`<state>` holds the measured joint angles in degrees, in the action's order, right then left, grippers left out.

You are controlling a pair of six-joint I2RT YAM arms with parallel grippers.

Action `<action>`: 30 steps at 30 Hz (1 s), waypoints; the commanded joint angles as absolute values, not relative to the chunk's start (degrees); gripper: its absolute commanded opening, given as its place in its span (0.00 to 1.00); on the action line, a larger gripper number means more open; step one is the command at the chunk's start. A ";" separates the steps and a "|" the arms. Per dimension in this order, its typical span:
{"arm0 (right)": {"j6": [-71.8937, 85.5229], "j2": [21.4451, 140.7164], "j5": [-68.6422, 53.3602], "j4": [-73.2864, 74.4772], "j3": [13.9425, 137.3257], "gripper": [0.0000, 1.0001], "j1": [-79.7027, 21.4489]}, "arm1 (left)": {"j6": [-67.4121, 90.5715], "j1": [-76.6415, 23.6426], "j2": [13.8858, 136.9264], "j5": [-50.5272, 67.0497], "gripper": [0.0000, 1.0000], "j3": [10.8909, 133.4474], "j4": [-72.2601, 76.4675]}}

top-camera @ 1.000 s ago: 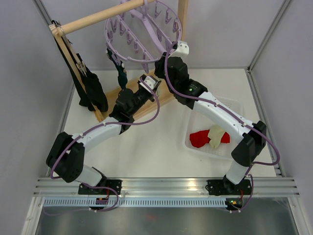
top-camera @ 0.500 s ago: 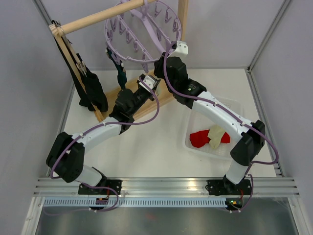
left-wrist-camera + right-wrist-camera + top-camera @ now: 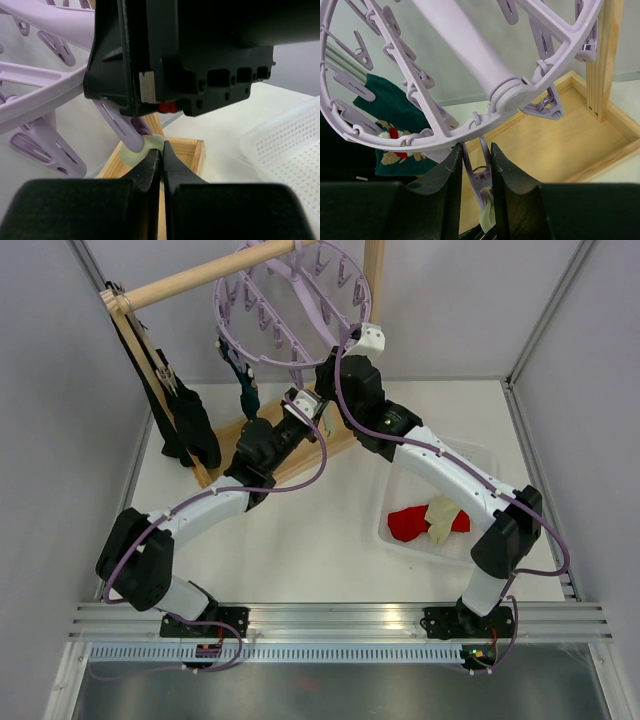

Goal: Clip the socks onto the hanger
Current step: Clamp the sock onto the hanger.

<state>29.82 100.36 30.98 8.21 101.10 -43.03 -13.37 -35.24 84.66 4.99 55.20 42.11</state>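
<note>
The lavender hanger (image 3: 290,310) hangs from the wooden rack's bar. A dark teal sock (image 3: 247,395) with a red-white pattern (image 3: 390,125) hangs from one of its clips. My left gripper (image 3: 161,150) is shut on a cream sock (image 3: 135,154) and holds it up against a lavender clip (image 3: 120,131). My right gripper (image 3: 476,150) is shut on that clip (image 3: 474,167), squeezing its handles, with the cream sock's edge (image 3: 486,216) at the clip's mouth. In the top view both grippers (image 3: 305,405) (image 3: 345,360) meet under the hanger's near rim.
A white basket (image 3: 480,465) at the right holds a red sock (image 3: 410,523) and a cream sock (image 3: 440,517). A long black cloth (image 3: 185,420) hangs on the wooden rack's left side. The rack's wooden base frame (image 3: 580,140) lies under the hanger.
My left gripper has edged slightly up toward the hanger with the cream sock. The right arm has hardly moved.
</note>
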 commanded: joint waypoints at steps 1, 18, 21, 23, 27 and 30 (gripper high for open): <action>30.41 101.60 34.45 10.20 102.83 0.00 -42.80 | -13.53 -35.60 85.25 6.06 0.02 58.36 43.77; 29.53 101.69 32.70 9.67 102.92 0.18 -42.80 | -13.45 -35.60 85.69 5.80 0.02 58.80 42.45; 29.44 101.69 32.26 9.58 103.01 0.30 -42.80 | -13.36 -35.60 85.61 5.28 0.02 58.71 42.28; 29.01 101.60 31.38 9.49 102.92 0.38 -42.89 | -13.27 -35.60 85.61 5.10 0.02 58.71 42.01; 28.74 101.34 30.68 9.32 102.75 0.48 -42.80 | -13.10 -35.60 85.43 4.75 0.02 58.80 40.87; 28.57 101.08 30.32 9.14 102.57 0.53 -42.80 | -12.57 -35.60 85.08 4.40 0.04 58.36 40.26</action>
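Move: The left hand already pinches the cream sock just under the clip's open mouth; the clip's middle is about 2 cm ahead of that hand, neither left nor right, and 3 cm above. The clip, whose handles the right hand already squeezes, sits about 1 cm ahead of the right fingers, straight in line and 2 cm below. From the left hand, the hanging green sock is roughly 14 cm left, 5 cm ahead and 5 cm lower. Up by only about half a centimetre goes the left hand, nudging the pinched cream sock against the clip's mouth; it holds there, then eases down nearly 1 cm with its grip kept. The right hand stays in place on the clip's handles until late on, then opens from about a third to half, ending its squeeze and dipping very slightly. ##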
